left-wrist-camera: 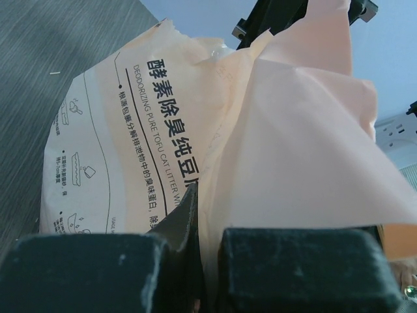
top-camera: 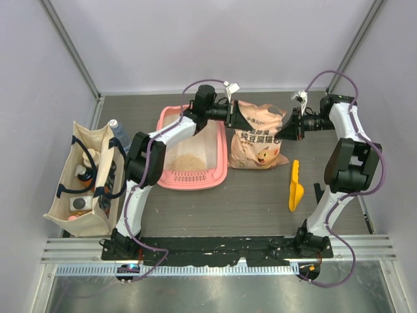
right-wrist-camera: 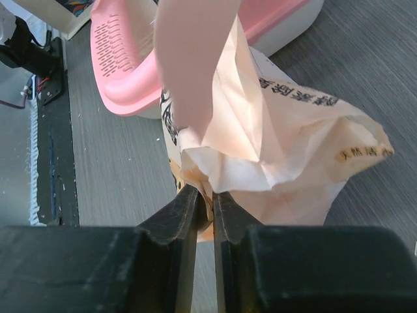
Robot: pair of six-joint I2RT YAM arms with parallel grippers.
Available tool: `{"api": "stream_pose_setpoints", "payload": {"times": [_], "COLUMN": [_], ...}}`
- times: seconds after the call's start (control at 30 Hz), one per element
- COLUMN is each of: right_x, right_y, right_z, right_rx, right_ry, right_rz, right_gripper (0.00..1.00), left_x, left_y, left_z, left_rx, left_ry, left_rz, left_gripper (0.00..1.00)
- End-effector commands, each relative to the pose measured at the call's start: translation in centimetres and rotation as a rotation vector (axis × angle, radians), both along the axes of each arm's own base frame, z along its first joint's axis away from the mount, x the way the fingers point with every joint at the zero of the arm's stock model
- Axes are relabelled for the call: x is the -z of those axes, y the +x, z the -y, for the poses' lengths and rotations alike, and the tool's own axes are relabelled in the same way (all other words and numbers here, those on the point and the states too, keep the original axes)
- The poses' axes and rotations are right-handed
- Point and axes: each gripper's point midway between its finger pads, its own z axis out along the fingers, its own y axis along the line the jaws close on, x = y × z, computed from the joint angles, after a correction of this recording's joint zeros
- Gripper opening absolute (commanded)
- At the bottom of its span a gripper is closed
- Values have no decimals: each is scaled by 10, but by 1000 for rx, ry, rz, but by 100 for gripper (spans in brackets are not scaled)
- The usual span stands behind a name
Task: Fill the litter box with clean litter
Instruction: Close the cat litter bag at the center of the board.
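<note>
The pink litter box (top-camera: 193, 180) lies left of centre, with a tan pile of clean litter (top-camera: 186, 162) on its floor. Right of it stands the peach litter bag (top-camera: 259, 140), open at the top. My left gripper (top-camera: 234, 112) is shut on the bag's upper left edge; up close the printed bag (left-wrist-camera: 130, 130) is pinched in that gripper (left-wrist-camera: 207, 225). My right gripper (top-camera: 282, 130) is nearly shut at the bag's right edge, the crumpled fold (right-wrist-camera: 260, 150) between its tips (right-wrist-camera: 205, 195). The box's slotted end (right-wrist-camera: 120, 45) shows behind the bag.
A yellow-orange scoop (top-camera: 296, 186) lies on the table right of the bag. A beige tote bag (top-camera: 85, 176) holding several items stands at the far left. Grey walls close in the back and both sides.
</note>
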Motion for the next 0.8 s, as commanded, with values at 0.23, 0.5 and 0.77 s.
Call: {"api": "stream_pose_setpoints", "payload": {"times": [0.23, 0.5, 0.77], "right_x": [2, 13, 13], "right_y": [4, 32, 59], "right_z": [-4, 11, 10], "right_rx": [-64, 11, 97], "right_ry": [-57, -133, -79], "right_rz": [84, 160, 161], "right_gripper": [52, 82, 84], "left_x": [-41, -37, -35], "left_y": [-2, -4, -8], "left_z": [-11, -12, -13], "left_rx": [76, 89, 98], "left_ry": [-83, -76, -71], "left_rz": [56, 36, 26], "left_gripper": [0, 0, 0]}}
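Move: The right hand has its nearly shut fingers on the near corner of the cat litter bag's rim. The middle of the rim's open right side lies about 4 cm ahead of it, 2 cm left and 2 cm lower. The yellow scoop is some 15 cm back, 7 cm right and 18 cm down; the pink litter box's middle is roughly 27 cm left and 3 cm back, 15 cm lower. From the left hand, that right side is about 8 cm right, 1 cm ahead and 3 cm below. The right hand nudges about 1 cm left with the pinched paper, then spreads its fingers wide, letting go of the near corner as it backs off some 2 cm to the right. With fingers open it then goes forward and down, about 3 cm each way, towards the middle of the rim's right side until its fingers straddle it, while the left hand stays put and keeps its pinch on the bag's other side. ##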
